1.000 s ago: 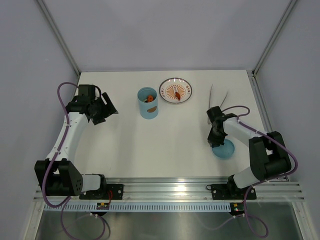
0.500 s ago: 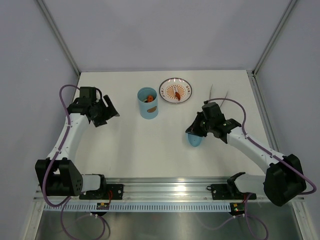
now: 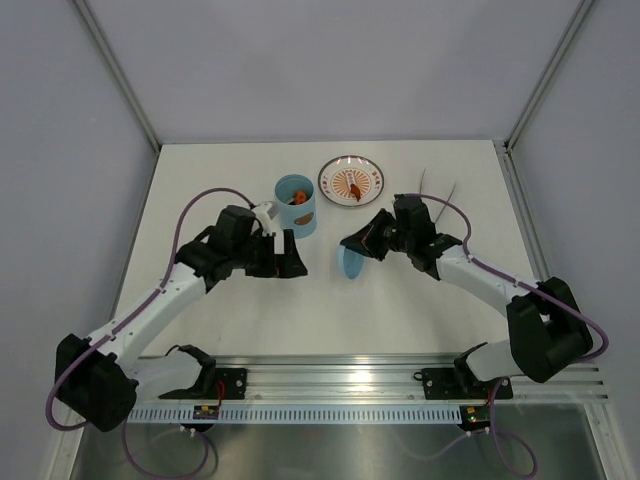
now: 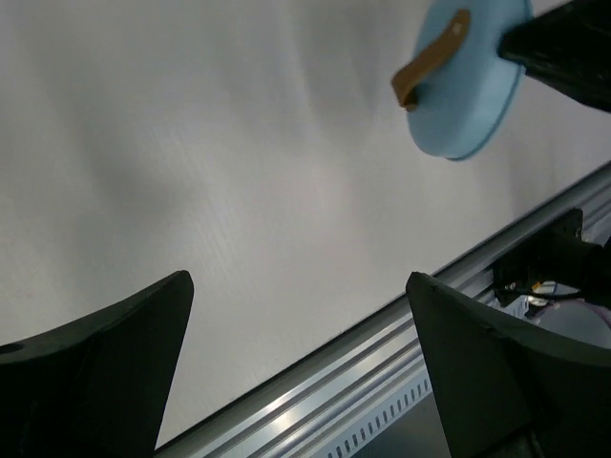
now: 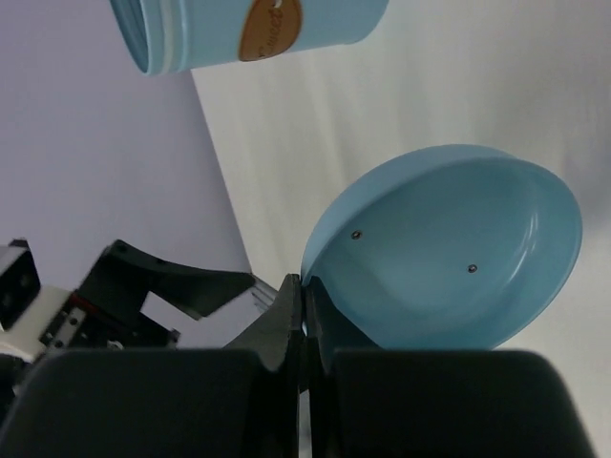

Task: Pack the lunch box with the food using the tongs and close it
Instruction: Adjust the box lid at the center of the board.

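Observation:
The light-blue lunch box (image 3: 296,208) stands upright and uncovered at the back middle, with red-orange food (image 3: 299,197) inside; in the right wrist view the lunch box (image 5: 250,32) lies across the top. Its round blue lid (image 3: 351,263) hangs on edge just above the table, pinched at the rim by my shut right gripper (image 3: 358,245). The right wrist view shows the lid's hollow inside (image 5: 449,250) with my right gripper (image 5: 304,282) closed on its rim. My left gripper (image 3: 286,259) stands open and empty left of the lid. The tongs (image 3: 423,182) lie behind the right arm.
A round red-rimmed plate (image 3: 330,171) with one orange piece (image 3: 354,186) sits right of the lunch box. From the left wrist, the lid (image 4: 470,88) with its brown strap (image 4: 430,59) is at the upper right, and the table's metal front rail (image 4: 382,382) runs below.
The right arm has carried the lid from the front right up and left to the middle. The left arm swung in from the back left to beside the lid and opened wider.

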Controlling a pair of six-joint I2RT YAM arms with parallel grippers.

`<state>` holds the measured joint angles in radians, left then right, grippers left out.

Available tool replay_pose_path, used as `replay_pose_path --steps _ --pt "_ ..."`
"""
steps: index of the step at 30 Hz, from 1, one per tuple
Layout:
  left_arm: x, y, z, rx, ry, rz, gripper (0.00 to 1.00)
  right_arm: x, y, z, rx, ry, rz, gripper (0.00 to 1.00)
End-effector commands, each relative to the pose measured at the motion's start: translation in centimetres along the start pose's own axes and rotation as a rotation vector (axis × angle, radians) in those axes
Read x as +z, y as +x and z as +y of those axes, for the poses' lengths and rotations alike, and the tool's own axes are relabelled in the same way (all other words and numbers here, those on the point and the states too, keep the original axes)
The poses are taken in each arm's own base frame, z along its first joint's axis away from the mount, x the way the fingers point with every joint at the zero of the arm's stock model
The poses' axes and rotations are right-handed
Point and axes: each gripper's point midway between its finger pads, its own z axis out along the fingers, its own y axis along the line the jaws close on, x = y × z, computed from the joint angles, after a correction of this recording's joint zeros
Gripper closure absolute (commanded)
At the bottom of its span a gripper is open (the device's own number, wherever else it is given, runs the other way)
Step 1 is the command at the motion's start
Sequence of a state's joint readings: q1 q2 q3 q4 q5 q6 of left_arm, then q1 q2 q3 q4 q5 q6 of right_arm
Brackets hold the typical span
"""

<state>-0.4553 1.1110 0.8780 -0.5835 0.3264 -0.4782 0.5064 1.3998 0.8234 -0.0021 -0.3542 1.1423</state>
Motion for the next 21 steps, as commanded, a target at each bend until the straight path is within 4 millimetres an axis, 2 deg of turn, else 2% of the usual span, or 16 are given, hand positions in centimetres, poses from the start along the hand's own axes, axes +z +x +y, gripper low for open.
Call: replay_pose_path --steps 1,2,6,8,14,18,21 --pt "1.0 -0.5 -4.9 0.136 0.147 -0.033 0.01 0.1 0.8 4.0 0.059 -0.17 0.06 1.0" --pt "1.5 0.2 -6.2 0.172 0.167 -0.021 0.01 0.2 1.0 4.0 0.083 -0.171 0.07 1.0" --pt "3.9 0.0 -8.1 0.205 0.172 -0.046 0.03 0.3 1.4 3.9 0.111 -0.174 0.097 1.0" --pt "4.5 0.2 -9.1 0.224 0.182 -0.048 0.06 0.1 1.6 3.9 0.123 -0.176 0.105 1.0" --pt "6.2 -1.0 -9.5 0.281 0.091 -0.114 0.14 -0.7 2.0 4.0 0.164 -0.204 0.112 1.0" --pt "6.1 -1.6 -10.1 0.303 0.083 -0.179 0.2 -1.0 2.4 3.8 0.202 -0.205 0.125 1.0" --pt "6.2 -2.5 -9.8 0.294 0.052 -0.23 0.24 -1.3 2.5 4.5 0.213 -0.235 0.137 1.0"
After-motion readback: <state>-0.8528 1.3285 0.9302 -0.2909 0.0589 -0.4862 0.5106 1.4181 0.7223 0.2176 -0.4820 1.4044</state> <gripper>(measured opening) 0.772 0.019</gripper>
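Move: The lid, already off the table and pinched by its rim in the right hand, has its middle about 12 cm to the left hand's right, some 3 cm farther out and 4 cm lower. From the right hand point it hangs roughly 3 cm back, 1 cm to the right and 4 cm down. The lunch box stands about 20 cm ahead of the left hand and 1 cm to its right; the plate lies some 31 cm ahead and 14 cm right, both lower. The lid is brought to meet the left hand: the right hand keeps its rim pinch, tilting about 15 degrees while easing some 2 cm left and slightly back. The left hand travels about 10 cm right towards the lid, swinging a little back and then forward again, turns somewhat clockwise with its fingertips tipping up, and partly closes its wide-open fingers. ##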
